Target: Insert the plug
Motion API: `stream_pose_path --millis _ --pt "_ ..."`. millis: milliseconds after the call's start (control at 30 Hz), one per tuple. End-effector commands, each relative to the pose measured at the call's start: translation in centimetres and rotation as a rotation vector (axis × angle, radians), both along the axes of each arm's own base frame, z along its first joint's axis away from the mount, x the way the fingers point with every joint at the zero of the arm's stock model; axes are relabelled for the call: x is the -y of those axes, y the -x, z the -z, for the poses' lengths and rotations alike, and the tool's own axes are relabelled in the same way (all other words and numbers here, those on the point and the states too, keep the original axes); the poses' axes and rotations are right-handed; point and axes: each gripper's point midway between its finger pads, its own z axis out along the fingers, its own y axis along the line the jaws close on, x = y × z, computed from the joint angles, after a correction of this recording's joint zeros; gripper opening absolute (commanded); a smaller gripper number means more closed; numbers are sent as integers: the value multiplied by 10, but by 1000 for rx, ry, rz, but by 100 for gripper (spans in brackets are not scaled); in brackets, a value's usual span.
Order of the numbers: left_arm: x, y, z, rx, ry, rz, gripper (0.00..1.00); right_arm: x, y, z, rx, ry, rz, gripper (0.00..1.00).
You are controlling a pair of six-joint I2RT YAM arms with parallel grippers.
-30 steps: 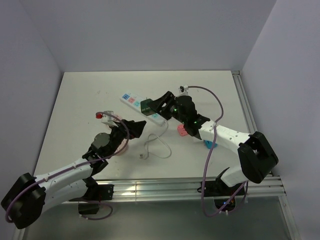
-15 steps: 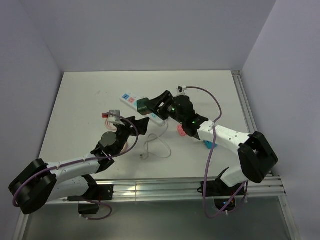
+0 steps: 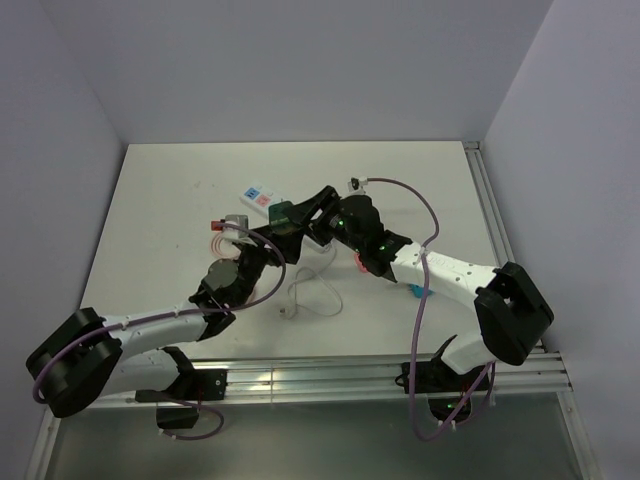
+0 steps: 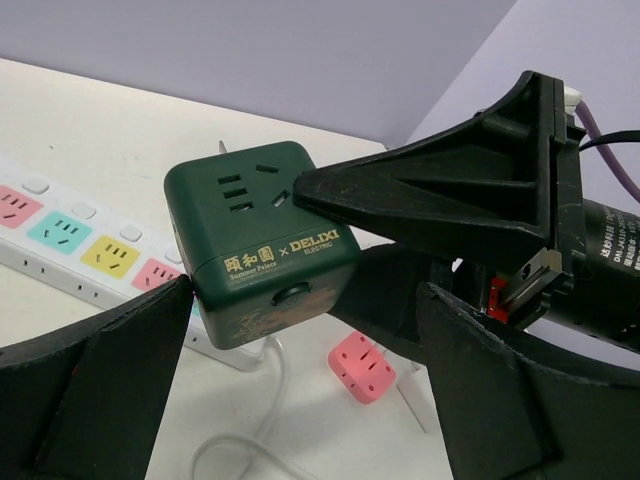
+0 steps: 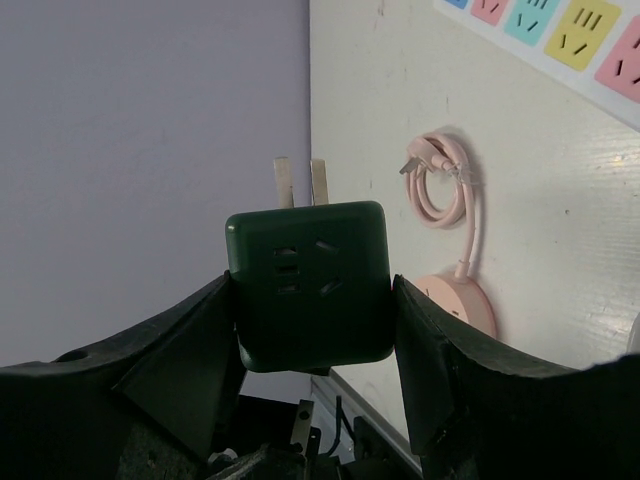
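The plug (image 5: 308,280) is a dark green cube adapter with two metal prongs (image 5: 302,182) on its far face. My right gripper (image 5: 310,285) is shut on it, one finger on each side, and holds it above the table. The white power strip (image 4: 70,235) with coloured sockets lies below and behind it. In the top view the plug (image 3: 283,212) hangs over the middle of the strip (image 3: 258,197). My left gripper (image 4: 305,300) is open just in front of the plug (image 4: 262,240), whose lower corner is close to the left finger.
A pink cube adapter (image 4: 362,366) and a loose white cable (image 3: 310,290) lie on the table under the arms. A round pink socket (image 5: 455,300) with a coiled pink cord (image 5: 440,185) sits nearer the left arm. A blue piece (image 3: 420,290) lies by the right forearm.
My left arm has swung up and to the right until its open gripper reaches the plug. The right gripper has carried the plug slightly left.
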Motion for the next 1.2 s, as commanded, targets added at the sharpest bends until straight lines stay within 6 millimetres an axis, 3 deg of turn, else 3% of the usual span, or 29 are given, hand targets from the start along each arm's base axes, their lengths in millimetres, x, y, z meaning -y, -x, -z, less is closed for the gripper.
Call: stream_pose_path --millis 0,267,700,933,1033,1167 --pt "1 -6 -31 74 36 -28 100 -2 -4 -34 57 -63 20 20" --pt "0 -12 -23 50 21 -62 100 -5 1 -38 59 -103 2 13" --pt "1 -21 -18 43 8 -99 98 -9 12 -38 42 -143 -11 14" --pt "-4 -22 -16 74 21 -121 82 -17 20 -40 31 -166 -35 14" --pt "-4 -20 -16 94 11 -115 57 -18 21 -41 26 -168 -38 14" --pt "0 -19 -16 106 -15 -93 40 -17 22 -39 27 -159 -38 16"
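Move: The green plug adapter lies about 4 cm ahead of the open left gripper, 1 cm to its right and 1 cm lower. The right gripper already pinches it at its own hand point. From the left hand, the middle of the colourful power strip is about 28 cm ahead, 2 cm left and some 20 cm down. The pink round socket lies about 2 cm ahead and 14 cm left, also some 20 cm down. Bring the left gripper forward about 2.5 cm and slightly down onto the green adapter, turning it a few degrees counter-clockwise. Then close its fingers on the adapter's sides. Keep the right gripper shut on the adapter meanwhile, and after a short hold draw it back and left some 2 cm, feeding the adapter between the left fingers. ##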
